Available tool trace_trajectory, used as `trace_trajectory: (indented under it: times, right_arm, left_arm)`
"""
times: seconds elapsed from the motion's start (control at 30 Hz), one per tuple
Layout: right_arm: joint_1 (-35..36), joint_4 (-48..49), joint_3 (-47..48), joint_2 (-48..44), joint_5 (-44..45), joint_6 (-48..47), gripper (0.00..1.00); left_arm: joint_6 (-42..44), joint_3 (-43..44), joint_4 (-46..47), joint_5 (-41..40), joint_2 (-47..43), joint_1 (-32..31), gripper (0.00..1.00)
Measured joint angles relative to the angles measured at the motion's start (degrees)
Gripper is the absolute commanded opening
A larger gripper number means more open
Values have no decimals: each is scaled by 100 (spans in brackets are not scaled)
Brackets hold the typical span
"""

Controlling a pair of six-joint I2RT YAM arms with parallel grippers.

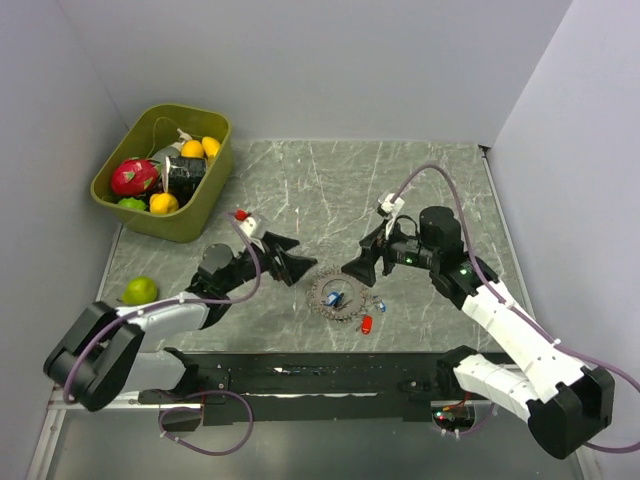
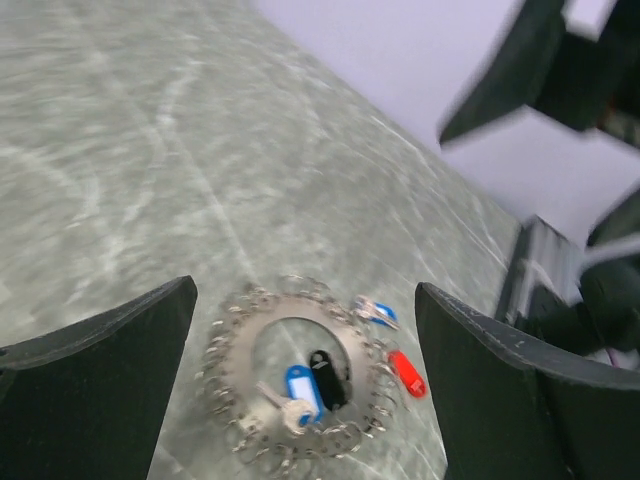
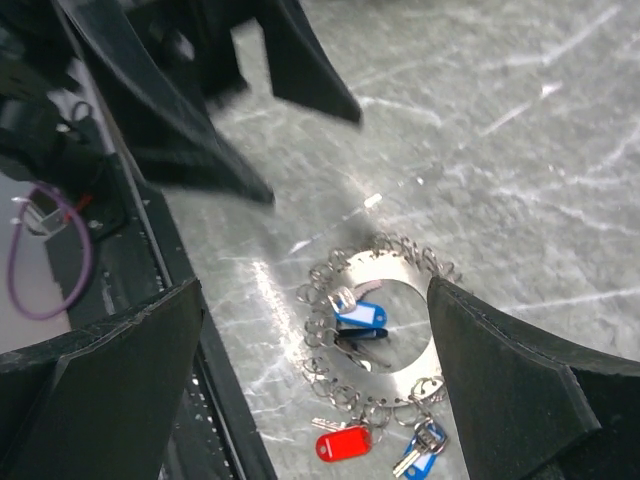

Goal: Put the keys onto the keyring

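The keyring (image 1: 322, 290) (image 2: 236, 342) (image 3: 385, 265), a flat metal ring fringed with small wire loops, lies on the marble table between the two arms. Inside its hole lie a blue-tagged key (image 1: 333, 298) (image 2: 299, 386) (image 3: 362, 315) and a dark-tagged key (image 2: 325, 376) (image 3: 366, 335). At its outer edge lie a red-tagged key (image 1: 366, 324) (image 2: 407, 372) (image 3: 343, 443) and a second blue key (image 1: 380, 305) (image 2: 376, 310) (image 3: 421, 458). My left gripper (image 1: 300, 258) (image 2: 305, 290) hangs open just left of the ring, holding nothing. My right gripper (image 1: 362, 256) (image 3: 315, 285) hangs open just right of it, also holding nothing.
A green bin (image 1: 190, 222) full of toy fruit stands at the back left. A lime (image 1: 140, 290) lies by the left arm. A black rail (image 1: 300, 375) runs along the near edge. Walls close in on the left, back and right.
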Motion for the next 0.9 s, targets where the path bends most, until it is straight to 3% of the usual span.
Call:
trace_trajectory:
  times: [0.23, 0.47, 0.67, 0.9]
  right_arm:
    - [-192, 85, -420, 225, 710, 428, 100]
    - [-719, -22, -649, 50, 1685, 1029, 100]
    - [-1008, -415, -654, -758, 2710, 1311, 100]
    - [-1043, -841, -651, -2041, 3674, 1414, 100]
  left_arm:
    - [-339, -7, -1338, -1130, -953, 411, 96]
    - [-492, -7, -2955, -2975, -2234, 415, 96]
    - [-485, 363, -4376, -4033, -2643, 426, 96]
    - [-332, 990, -5045, -4660, -2946, 428, 96]
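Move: The keyring lies flat on the table below both open hands. From the left hand it is some 7 cm to the right and 2 cm ahead, about 18 cm down. From the right hand it is roughly 3 cm to the left and 4 cm ahead, some 23 cm down. Also from the right hand, the loose-looking red tag lies about 5 cm back and 4 cm right, and the outer blue tag about 7 cm right and 1 cm ahead. Outwards, both empty hands swing apart and away from the keyring, fingers staying wide open. The left goes about 16 cm left and a little forward, rising late, while turning some 50 degrees counter-clockwise. The right goes nearly as far right, first dipping and reaching forward, then climbing back to its starting height and drawing back slightly as it turns clockwise about as much. ##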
